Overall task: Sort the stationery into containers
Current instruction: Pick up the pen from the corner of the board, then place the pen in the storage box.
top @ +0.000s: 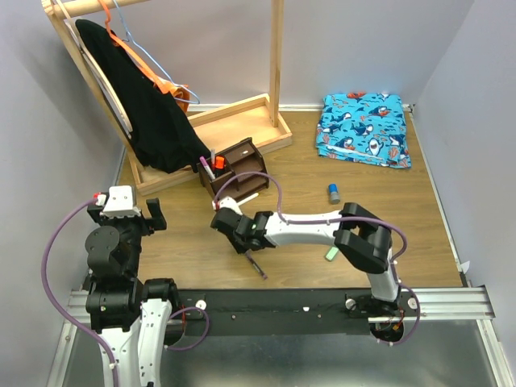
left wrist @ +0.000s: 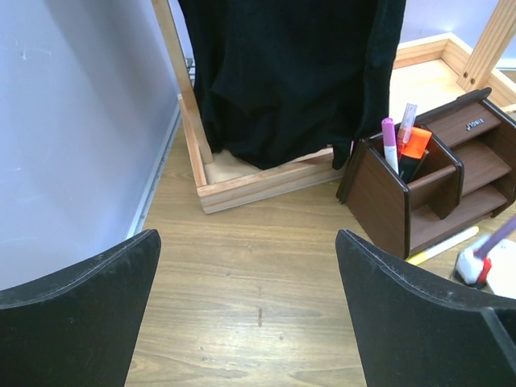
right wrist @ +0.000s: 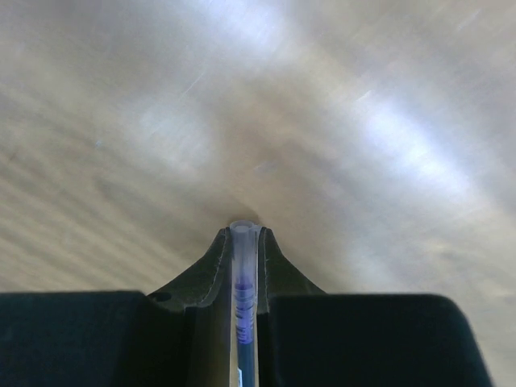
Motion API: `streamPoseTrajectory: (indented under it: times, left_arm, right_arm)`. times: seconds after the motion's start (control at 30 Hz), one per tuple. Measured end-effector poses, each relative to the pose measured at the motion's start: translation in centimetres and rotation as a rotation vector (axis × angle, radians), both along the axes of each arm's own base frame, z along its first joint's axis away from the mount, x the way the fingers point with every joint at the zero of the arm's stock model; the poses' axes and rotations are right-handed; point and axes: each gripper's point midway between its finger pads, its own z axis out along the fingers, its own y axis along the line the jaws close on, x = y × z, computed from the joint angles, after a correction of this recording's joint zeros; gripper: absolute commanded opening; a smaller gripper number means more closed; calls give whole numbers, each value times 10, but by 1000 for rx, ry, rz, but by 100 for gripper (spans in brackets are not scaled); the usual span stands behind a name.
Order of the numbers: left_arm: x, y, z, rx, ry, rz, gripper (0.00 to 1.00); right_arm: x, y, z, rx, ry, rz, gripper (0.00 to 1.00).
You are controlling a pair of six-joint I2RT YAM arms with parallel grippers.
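Observation:
My right gripper (right wrist: 243, 238) is shut on a purple-grey pen (right wrist: 243, 278), low over the table; the pen's clear cap end pokes out past the fingertips. From above, the right gripper (top: 242, 239) sits just in front of the dark brown organiser (top: 239, 165), and the pen (top: 257, 267) trails toward me. A pink-white pen (left wrist: 389, 142) and a black-orange marker (left wrist: 414, 147) stand in the organiser (left wrist: 379, 197). A yellow-white pen (left wrist: 443, 246) lies in front of it. A small mint-green bottle (top: 330, 255) and a blue-topped tube (top: 333, 192) lie on the table. My left gripper (left wrist: 248, 238) is open, over bare wood.
A pale wooden rack (top: 242, 121) with a black garment (top: 149, 105) and an orange hanger (top: 165, 85) stands at the back left. A folded blue shark-print cloth (top: 363, 127) lies at the back right. Grey walls close in on both sides.

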Motion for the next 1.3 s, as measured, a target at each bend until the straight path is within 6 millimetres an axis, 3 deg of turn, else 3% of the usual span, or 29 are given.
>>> streamPoseTrajectory:
  times: [0.07, 0.17, 0.3, 0.33, 0.37, 0.5, 0.6, 0.87, 1.17, 1.3]
  left_arm:
    - [1, 0, -1, 0, 5, 0, 99]
    - [5, -2, -4, 0, 25, -15, 99]
    - [12, -8, -10, 17, 64, -59, 99]
    - [14, -10, -12, 22, 76, -72, 99]
    - [19, -13, -17, 30, 104, -97, 99]
    - [25, -13, -21, 33, 130, -106, 99]
    - [34, -13, -28, 35, 171, -108, 99]
    - [50, -10, -35, 49, 244, -113, 99]
    - [58, -8, -30, 69, 261, -118, 99]
    - [61, -8, -33, 72, 276, -117, 99]
  right_arm:
    - [17, -2, 9, -2, -24, 22, 1]
    - [56, 8, 50, 78, -92, 28, 1]
    - [113, 26, 157, 349, -280, 57, 1]
    - [126, 26, 193, 432, -358, 69, 1]
    - [139, 26, 265, 601, -522, 111, 1]
    - [141, 32, 322, 778, -699, 182, 1]
    - [143, 41, 331, 865, -791, 232, 1]
    - [170, 60, 301, 953, -937, 284, 1]
    - [186, 64, 300, 1017, -1022, 287, 1]
    - [190, 68, 288, 1015, -1017, 290, 1]
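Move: Up ahead of the right hand, which already holds the pen by one end just above the table, the organizer's pen cup lies about 22 cm forward, 9 cm left and 4 cm higher. The purple marker stands in that cup some 4 cm farther left; the yellow marker lies on the table about 15 cm ahead of this hand and 2 cm left. From the empty left hand the pen cup is roughly 21 cm forward, 14 cm right and 23 cm below. Sweeping the pinched pen quickly up and forward, the right hand rises some 33 cm, then eases down a few while still going forward, ending about 19 cm ahead and a little left, by the pen cup and high over it. The wrist swings from pointing steeply down to pointing left-forward and slightly up. The open left hand moves about 6 cm forward, dips and tips down. ##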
